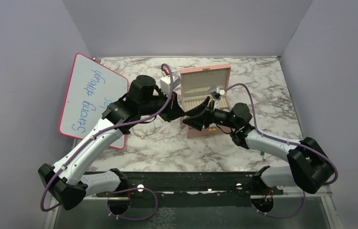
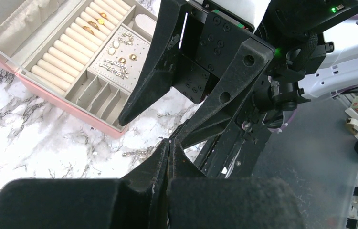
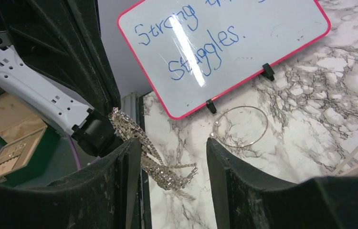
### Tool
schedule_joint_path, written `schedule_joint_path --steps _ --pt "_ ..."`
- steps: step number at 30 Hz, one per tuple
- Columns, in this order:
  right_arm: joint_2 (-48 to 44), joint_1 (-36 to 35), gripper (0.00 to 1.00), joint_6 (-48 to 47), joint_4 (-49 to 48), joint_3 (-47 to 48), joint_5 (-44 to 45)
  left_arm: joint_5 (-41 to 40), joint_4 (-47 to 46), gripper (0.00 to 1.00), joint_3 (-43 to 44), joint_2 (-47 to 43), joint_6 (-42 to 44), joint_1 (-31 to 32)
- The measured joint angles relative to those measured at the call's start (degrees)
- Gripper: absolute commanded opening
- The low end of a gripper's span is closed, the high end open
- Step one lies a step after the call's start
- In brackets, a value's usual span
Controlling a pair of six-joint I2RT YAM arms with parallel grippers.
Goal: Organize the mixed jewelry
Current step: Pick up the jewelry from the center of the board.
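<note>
My left gripper [image 2: 170, 141] is shut, and a sparkling rhinestone chain [image 3: 160, 164] hangs from its tips above the marble, just left of the pink jewelry box [image 1: 205, 72]. My right gripper [image 3: 170, 150] is open around that dangling chain; the chain brushes its left finger [image 3: 127, 162] but is not clamped. In the top view the left gripper [image 1: 182, 113] and right gripper [image 1: 191, 118] meet tip to tip. The box [image 2: 74, 104] stands open, with gold rings [image 2: 93, 24] in its rolls and small earrings [image 2: 120, 59] on its pad. A thin silver hoop [image 3: 241, 126] lies on the table.
A pink-framed whiteboard [image 1: 91, 98] with blue writing leans at the left; the hoop lies just right of the whiteboard [image 3: 225, 43]. A small white camera [image 1: 167, 85] sits on the left gripper. Grey walls close in the table on three sides.
</note>
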State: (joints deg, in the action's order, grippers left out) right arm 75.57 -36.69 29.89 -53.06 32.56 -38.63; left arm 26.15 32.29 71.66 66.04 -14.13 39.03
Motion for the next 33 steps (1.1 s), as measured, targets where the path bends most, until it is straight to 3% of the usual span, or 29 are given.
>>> schedule_joint_path --steps 24,26,33 --pt "8.6 -0.1 0.53 0.8 -2.1 4.0 2.2 1.9 -0.5 0.00 0.0 0.6 -0.2 0.0" --pt "8.9 -0.2 0.49 0.9 -2.2 4.0 2.5 1.9 -0.5 0.00 0.0 0.6 -0.3 0.0" --pt "8.7 -0.5 0.17 1.4 -1.0 4.0 7.6 1.7 -0.9 0.00 0.0 0.6 -0.4 0.0"
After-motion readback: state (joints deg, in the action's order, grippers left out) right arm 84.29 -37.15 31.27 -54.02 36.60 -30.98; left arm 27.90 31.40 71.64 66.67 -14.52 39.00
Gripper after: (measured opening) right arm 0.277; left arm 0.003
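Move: The tangled silver jewelry hangs from the left hand's shut fingertips, about 6 cm below that hand and 1 cm ahead of it. From the right hand, open and pointing left, the clump lies about 2 cm to the left, 1 cm back and 2 cm lower. The pink box's tray is roughly 13 cm to the right hand's right, 5 cm ahead and 18 cm below; the hoop necklace lies some 23 cm left, 3 cm ahead and 21 cm below. The left hand stays put and keeps its pinch on the jewelry while the right hand, fingers still open, slides forward about 4 cm past the hanging chain, sinking some 2 cm and drifting slightly left. Near the end its fingers close to about half their former gap as the wrist turns roughly 5 degrees clockwise, and the tip of its rear finger hooks a chain strand and draws it forward, away from the left fingertips. ##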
